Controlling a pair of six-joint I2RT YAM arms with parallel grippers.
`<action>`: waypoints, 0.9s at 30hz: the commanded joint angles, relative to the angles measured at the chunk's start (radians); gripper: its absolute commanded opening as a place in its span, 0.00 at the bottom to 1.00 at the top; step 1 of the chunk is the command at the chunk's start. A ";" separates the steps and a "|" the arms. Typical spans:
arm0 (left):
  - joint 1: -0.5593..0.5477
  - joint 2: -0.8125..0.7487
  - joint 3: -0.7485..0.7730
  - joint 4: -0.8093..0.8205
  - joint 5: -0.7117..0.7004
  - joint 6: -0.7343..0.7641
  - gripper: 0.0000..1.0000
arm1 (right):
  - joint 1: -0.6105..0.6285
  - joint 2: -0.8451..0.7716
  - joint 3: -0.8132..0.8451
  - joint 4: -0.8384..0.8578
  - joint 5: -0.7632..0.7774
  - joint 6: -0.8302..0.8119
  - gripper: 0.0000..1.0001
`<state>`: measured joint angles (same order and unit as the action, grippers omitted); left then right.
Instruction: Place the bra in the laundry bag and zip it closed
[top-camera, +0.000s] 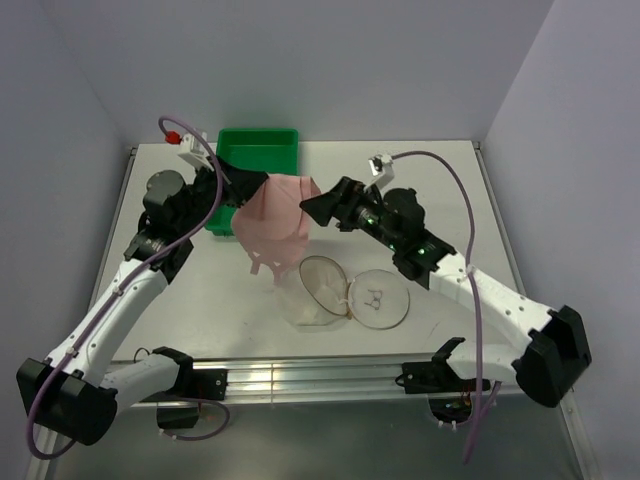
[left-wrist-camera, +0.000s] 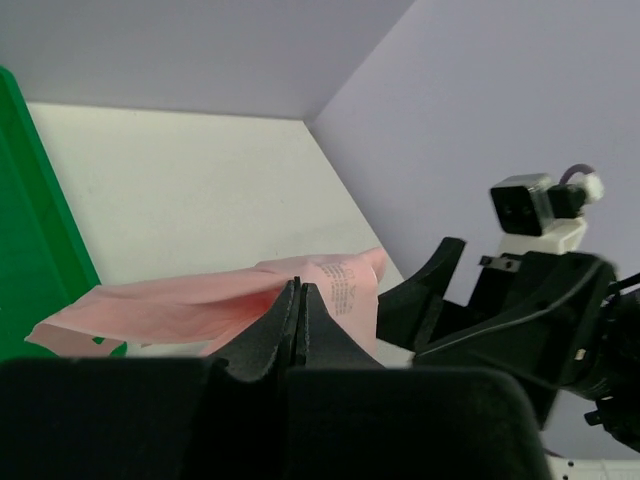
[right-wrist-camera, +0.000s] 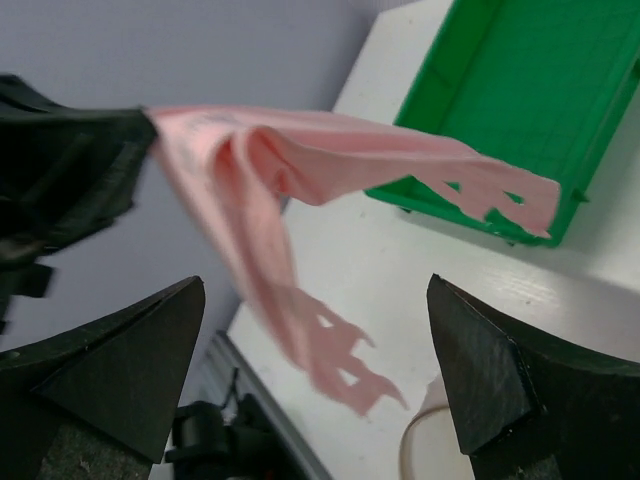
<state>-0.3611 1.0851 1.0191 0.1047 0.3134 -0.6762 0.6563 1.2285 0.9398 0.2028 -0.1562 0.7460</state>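
The pale pink bra (top-camera: 275, 222) hangs in the air in front of the green tray (top-camera: 258, 150), its straps dangling toward the table. My left gripper (top-camera: 250, 187) is shut on its upper left edge; in the left wrist view the jaws (left-wrist-camera: 298, 290) pinch the pink fabric (left-wrist-camera: 190, 305) by its printed label. My right gripper (top-camera: 308, 207) stands open just right of the bra, touching nothing; the bra (right-wrist-camera: 260, 165) hangs ahead of its spread fingers (right-wrist-camera: 130, 370). The laundry bag (top-camera: 352, 292) lies open on the table below, its two round halves side by side.
The green tray (right-wrist-camera: 520, 90) sits empty at the back, close behind the hanging bra. The bag's rim (right-wrist-camera: 415, 440) shows at the bottom of the right wrist view. Grey walls close in the table at the back and on both sides. A metal rail (top-camera: 320, 375) runs along the near edge.
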 joint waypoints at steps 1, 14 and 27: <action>-0.029 -0.036 -0.045 0.070 -0.048 -0.019 0.00 | -0.004 -0.132 -0.093 0.193 0.046 0.170 1.00; -0.085 -0.079 -0.065 0.089 -0.048 -0.022 0.00 | 0.019 -0.153 -0.003 -0.010 -0.054 -0.147 0.95; -0.088 -0.116 -0.017 0.015 0.019 0.015 0.00 | 0.022 -0.074 0.413 -0.509 -0.269 -0.815 0.98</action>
<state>-0.4450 0.9909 0.9512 0.1066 0.2886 -0.6781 0.6697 1.0958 1.2549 -0.1566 -0.3042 0.1013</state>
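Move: Just above the open right fingers, about 6 cm up, 2 cm ahead and 2 cm to the left, hangs the free end of the bra; from the left hand, which already grips the other end, it lies some 10 cm right, level with it, and 1 cm lower. The laundry bag's mouth is on the table, 4 cm back, 1 cm right and about 27 cm below the right hand. The green box stands 28 cm ahead, 20 cm left and 28 cm down. Climbing about 11 cm from beneath the bra's free end to a little above its level, mostly in the second half, the right hand also draws back some 5 cm and slightly right. After a small opposite roll it rolls its left side down by about 40 degrees overall; its fingers stay wide open. The left hand, still pinching the bra, eases back and slightly right, dipping and rising again. ##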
